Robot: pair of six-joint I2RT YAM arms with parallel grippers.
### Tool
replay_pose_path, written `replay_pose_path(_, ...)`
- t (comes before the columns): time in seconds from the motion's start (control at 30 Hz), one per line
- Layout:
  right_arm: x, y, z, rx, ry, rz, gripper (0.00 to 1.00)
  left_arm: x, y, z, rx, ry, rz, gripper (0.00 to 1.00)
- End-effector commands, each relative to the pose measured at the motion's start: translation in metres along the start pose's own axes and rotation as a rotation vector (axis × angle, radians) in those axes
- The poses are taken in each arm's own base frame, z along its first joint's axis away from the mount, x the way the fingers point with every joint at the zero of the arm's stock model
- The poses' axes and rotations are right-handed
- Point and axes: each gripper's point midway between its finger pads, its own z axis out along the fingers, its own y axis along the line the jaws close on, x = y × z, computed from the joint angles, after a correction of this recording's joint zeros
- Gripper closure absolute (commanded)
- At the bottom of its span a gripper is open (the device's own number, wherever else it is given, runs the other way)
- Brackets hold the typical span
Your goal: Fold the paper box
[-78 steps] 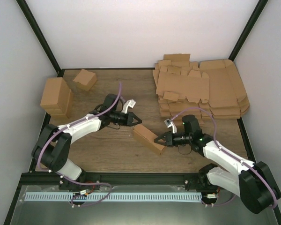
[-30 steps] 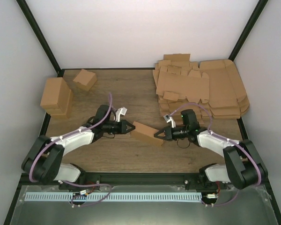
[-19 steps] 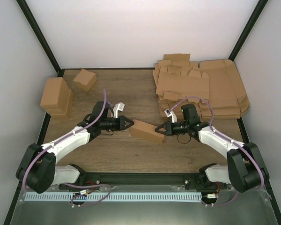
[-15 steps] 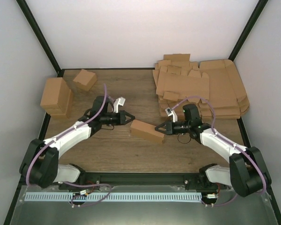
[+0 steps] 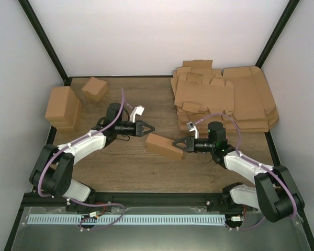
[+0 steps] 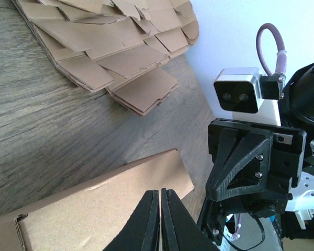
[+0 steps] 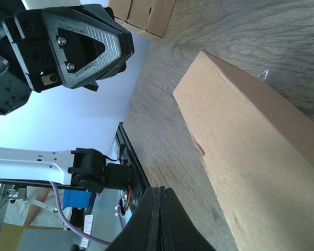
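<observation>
The paper box [image 5: 164,146] lies folded into a small oblong brown box in the middle of the table, and shows in the left wrist view [image 6: 89,209] and the right wrist view [image 7: 251,151]. My left gripper [image 5: 152,129] is shut and empty, its tip just beyond the box's far left corner, above the box top [image 6: 160,191]. My right gripper [image 5: 174,143] is also shut and empty, its tip at the box's right end. Beside the box its fingers sit well above the wood [image 7: 158,189]. Whether either tip touches the cardboard I cannot tell.
A stack of flat die-cut cardboard sheets [image 5: 225,99] fills the back right corner [image 6: 104,47]. At the back left stand a tall folded box [image 5: 63,107] and a small cube-like box [image 5: 94,88]. A black frame rail [image 5: 157,197] runs along the near edge.
My left gripper has drawn away from the box's left end, toward the back of the table. The right gripper stays at the right end, and the box has turned, its right end swinging toward the back.
</observation>
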Motion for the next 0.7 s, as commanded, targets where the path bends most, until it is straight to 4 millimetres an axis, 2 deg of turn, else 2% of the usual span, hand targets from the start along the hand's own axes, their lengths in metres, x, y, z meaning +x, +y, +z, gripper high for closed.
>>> replay_pose_path(0.0,-0.018,0.019,-0.005,-0.037,-0.045,-0.066,0.99,-0.010,-0.013,-0.004,0.035,-0.020,0.063,0.96)
replay_pose_path(0.13,-0.005,0.005,-0.002,-0.035,-0.025,-0.049,0.99,0.013,0.010,0.008,0.067,-0.004,-0.001,0.96)
replay_pose_path(0.27,0.011,-0.021,0.002,-0.007,-0.013,-0.016,0.99,0.039,0.035,0.014,0.047,0.025,-0.051,0.96)
replay_pose_path(0.37,0.021,-0.036,0.005,0.007,0.000,0.011,0.99,0.052,0.045,0.015,0.034,0.039,-0.068,0.96)
replay_pose_path(0.43,0.024,-0.038,0.006,0.004,0.006,0.019,0.99,0.058,0.049,0.015,0.029,0.047,-0.081,0.96)
replay_pose_path(0.53,0.016,-0.027,0.005,-0.008,0.005,-0.005,0.99,0.052,0.040,0.012,0.040,0.038,-0.064,0.96)
replay_pose_path(0.67,-0.008,-0.002,0.001,-0.006,-0.021,-0.084,0.99,0.026,0.017,0.007,0.049,0.013,-0.008,0.96)
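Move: The paper box sits below and between the two shut grippers. Its middle is about 4 cm back, 5 cm right and 9 cm below the left hand, and roughly 1 cm ahead, 4 cm left and 7 cm below the right. The flat cardboard stack lies around 17 cm ahead and 22 cm right of the left hand; from the right hand that is some 23 cm ahead and 14 cm right. A small carton stands about 22 cm ahead and 25 cm left of the left hand. Down together, after a short hover, come both hands with fingers still shut. The left sinks about 6 cm and slips 2 cm back to the lid's left end, while the right drops some 4 cm, drawing back about 1 cm, to the right end. Both stop short on the lid to press it down, the right then easing up slightly. ##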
